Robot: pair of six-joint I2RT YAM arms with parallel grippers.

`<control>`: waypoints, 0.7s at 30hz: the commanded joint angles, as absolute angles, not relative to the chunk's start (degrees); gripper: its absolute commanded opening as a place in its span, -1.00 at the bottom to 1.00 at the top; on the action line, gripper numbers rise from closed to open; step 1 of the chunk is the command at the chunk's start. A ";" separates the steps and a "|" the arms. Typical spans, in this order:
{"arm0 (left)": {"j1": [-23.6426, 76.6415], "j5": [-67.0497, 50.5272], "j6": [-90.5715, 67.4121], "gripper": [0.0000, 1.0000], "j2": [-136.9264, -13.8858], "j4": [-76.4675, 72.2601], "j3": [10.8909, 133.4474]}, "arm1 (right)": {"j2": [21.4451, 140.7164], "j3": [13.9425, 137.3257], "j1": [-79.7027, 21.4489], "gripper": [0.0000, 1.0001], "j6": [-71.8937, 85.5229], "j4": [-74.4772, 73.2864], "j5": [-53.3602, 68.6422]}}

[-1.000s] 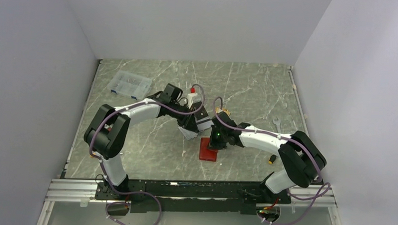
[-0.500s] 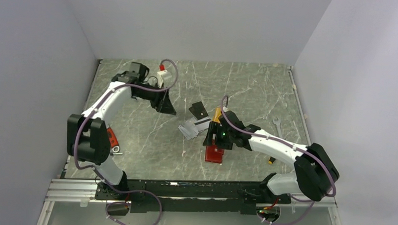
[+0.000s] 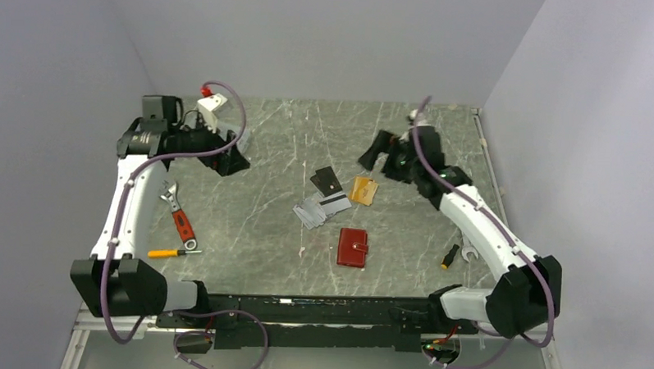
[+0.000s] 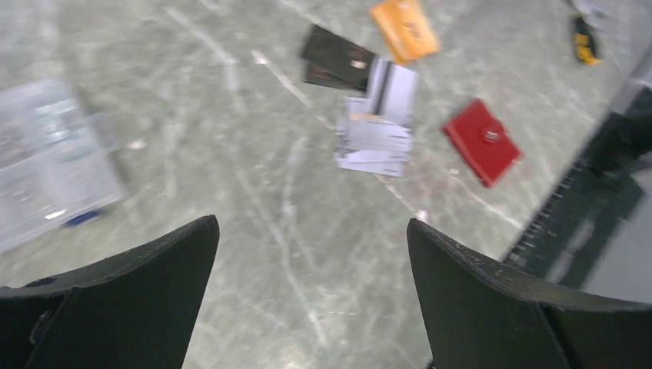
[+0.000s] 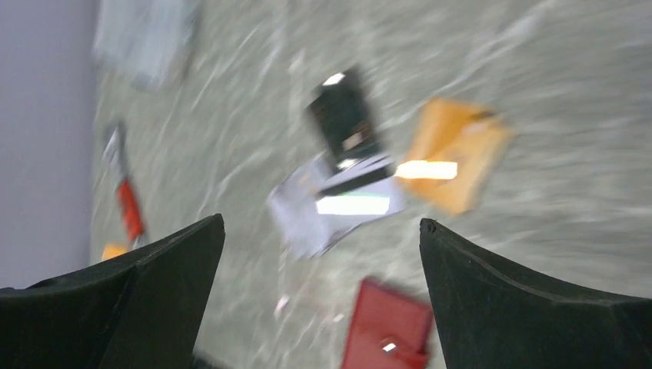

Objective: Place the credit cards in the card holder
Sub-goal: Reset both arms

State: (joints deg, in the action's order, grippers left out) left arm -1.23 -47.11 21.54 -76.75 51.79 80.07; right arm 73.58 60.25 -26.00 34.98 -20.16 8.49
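Observation:
The card holder [image 3: 353, 247] is a closed dark-red wallet lying flat near the table's front middle, its snap facing up; it also shows as the card holder [image 4: 482, 141] and the card holder [image 5: 388, 330]. Beyond it lie the credit cards: a black one [image 3: 326, 180], a grey-white pile [image 3: 319, 209] with a dark stripe, and an orange one [image 3: 363, 190]. My left gripper [image 3: 230, 161] hangs open at the far left, well away from them. Right of the back middle of the table my right gripper [image 3: 374, 151] is raised, open and empty. Both wrist views are blurred.
A clear compartment box [image 4: 46, 154] sits at the far left by the left gripper. A red-handled wrench [image 3: 179, 216] and a yellow screwdriver [image 3: 169, 252] lie on the left. A steel wrench [image 3: 469, 253] and a small yellow-black tool [image 3: 450, 256] lie at the front right.
Both arms have swung out from the middle, left arm to the far left, right arm to the back right. Both grippers have opened. The card holder and cards now lie uncovered.

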 commanded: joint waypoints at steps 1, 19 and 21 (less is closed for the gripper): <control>-6.96 -40.07 19.90 0.99 -71.87 38.84 72.10 | 72.09 56.63 -13.23 1.00 32.07 -18.88 -6.84; -15.62 -47.59 8.32 0.99 -81.49 -22.79 39.64 | 79.12 24.83 -3.57 1.00 17.82 34.16 -41.42; -16.37 -48.78 7.35 0.99 -82.09 -23.06 39.84 | 79.41 23.92 -3.25 1.00 16.66 36.94 -41.70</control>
State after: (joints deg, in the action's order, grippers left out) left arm -14.76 -43.59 11.49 -81.06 -14.48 38.63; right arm 78.76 26.20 -4.01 20.03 24.01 -37.56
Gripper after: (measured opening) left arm 0.994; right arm 0.997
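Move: The closed red card holder lies about 12 cm back, 30 cm right and 26 cm below the left hand; the clear box is some 20 cm ahead and 13 cm left, equally low. From the right hand, the holder is roughly 14 cm back, 4 cm left and 20 cm down. At table level, the orange card sleeve lies 4 cm ahead and 1 cm right, the silver wrench's middle 6 cm back and 28 cm right. The empty right hand sweeps about 28 cm right, away from the card holder and the orange sleeve, easing forward at first and then sinking some 13 cm to hang above the silver wrench's open jaw, while it swings clockwise some 50 degrees and its left side rolls down. The left hand, empty too, shifts left, drops about 14 cm and then reaches forward towards the clear box, turning some 20 degrees counter-clockwise; both grippers stay wide open and touch nothing. ##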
